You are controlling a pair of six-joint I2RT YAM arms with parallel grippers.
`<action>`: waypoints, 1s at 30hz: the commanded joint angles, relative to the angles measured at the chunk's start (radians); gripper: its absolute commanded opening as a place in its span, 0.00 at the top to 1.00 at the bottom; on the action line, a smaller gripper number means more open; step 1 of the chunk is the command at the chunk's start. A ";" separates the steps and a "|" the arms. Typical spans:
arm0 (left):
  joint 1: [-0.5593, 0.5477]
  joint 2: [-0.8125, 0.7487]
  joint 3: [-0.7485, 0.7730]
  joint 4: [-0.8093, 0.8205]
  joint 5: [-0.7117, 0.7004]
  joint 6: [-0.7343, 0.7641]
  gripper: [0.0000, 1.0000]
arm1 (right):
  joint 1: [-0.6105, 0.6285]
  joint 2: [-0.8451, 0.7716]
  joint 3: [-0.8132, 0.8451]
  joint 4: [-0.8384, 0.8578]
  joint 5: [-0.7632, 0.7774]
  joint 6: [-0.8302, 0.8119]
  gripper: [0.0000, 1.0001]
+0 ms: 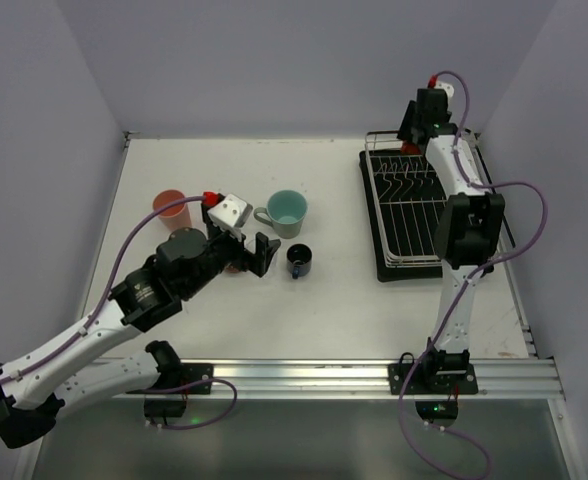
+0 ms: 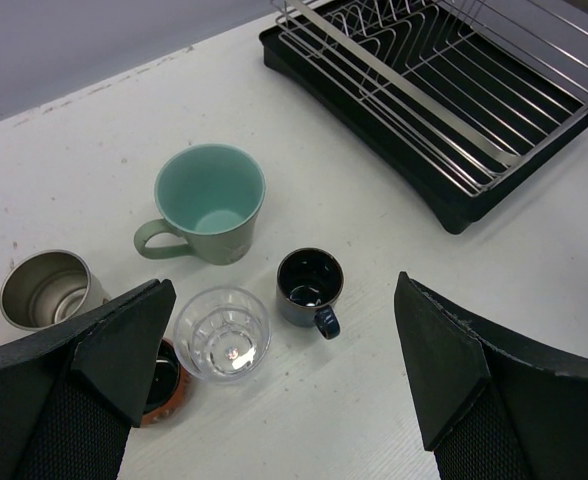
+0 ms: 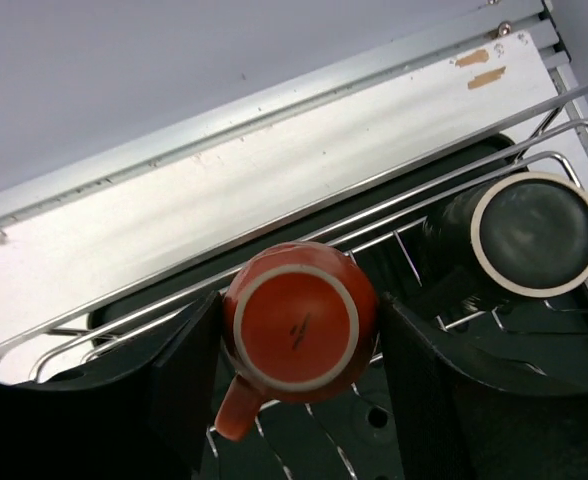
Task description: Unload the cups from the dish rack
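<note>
The dish rack (image 1: 412, 215) stands at the right of the table. At its far end my right gripper (image 3: 299, 335) is shut on an orange cup (image 3: 296, 318) that is upside down and lifted off the tines, one finger against each side. A black cup (image 3: 530, 234) lies upside down just to its right in the rack. My left gripper (image 2: 284, 390) hangs open and empty over the table. Below it stand a teal mug (image 2: 210, 200), a clear glass (image 2: 222, 332), a dark blue cup (image 2: 309, 287), a metallic cup (image 2: 46, 290) and an orange-rimmed cup (image 2: 160, 382) half hidden by a finger. A salmon tumbler (image 1: 169, 205) stands further left.
The near part of the rack shows only bare wires and tines (image 2: 444, 90). White walls close off the table at the back and sides. An aluminium rail (image 1: 314, 378) with both arm bases runs along the near edge.
</note>
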 commanded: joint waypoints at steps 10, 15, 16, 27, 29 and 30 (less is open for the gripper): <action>0.021 0.033 0.027 0.068 0.041 -0.011 0.00 | 0.005 -0.276 -0.163 0.110 -0.099 0.108 0.88; 0.024 0.059 0.078 0.084 0.128 -0.045 0.00 | 0.005 -0.483 -0.405 0.219 -0.227 0.210 0.88; 0.024 0.079 0.087 0.085 0.142 -0.054 0.01 | 0.005 -0.518 -0.442 0.257 -0.255 0.249 0.87; 0.024 0.286 0.147 0.389 0.341 -0.320 0.18 | 0.012 -0.937 -1.183 0.948 -0.888 0.833 0.85; 0.024 0.318 0.153 0.459 0.370 -0.376 0.22 | 0.020 -0.954 -1.300 1.073 -0.959 0.923 0.85; 0.022 0.352 0.156 0.481 0.378 -0.396 0.25 | 0.024 -0.968 -1.332 1.189 -0.981 1.005 0.85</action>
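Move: Held already in the right fingers above the rack's far end, the orange cup has the open left gripper about 46 cm to its left, 38 cm back and some 12 cm higher. From the right hand, the black cup is 11 cm right, 2 cm ahead and 7 cm below; the rack's middle is 13 cm back, 4 cm right. From the left hand, the dark blue cup lies 7 cm ahead, 8 cm right, the teal mug 19 cm ahead, 5 cm right, both over 20 cm below. Keeping its grip on the orange cup, the right hand lifts a little, then swings back about 21 cm and left some 15 cm, ending 10 cm higher. It rolls left side up and turns its fingers from forward-right and down to nearly level forward-left, towards the left gripper. After a slight sink, the left hand goes about 10 cm right to meet it, turning clockwise and closing its empty fingers to some three quarters open. ##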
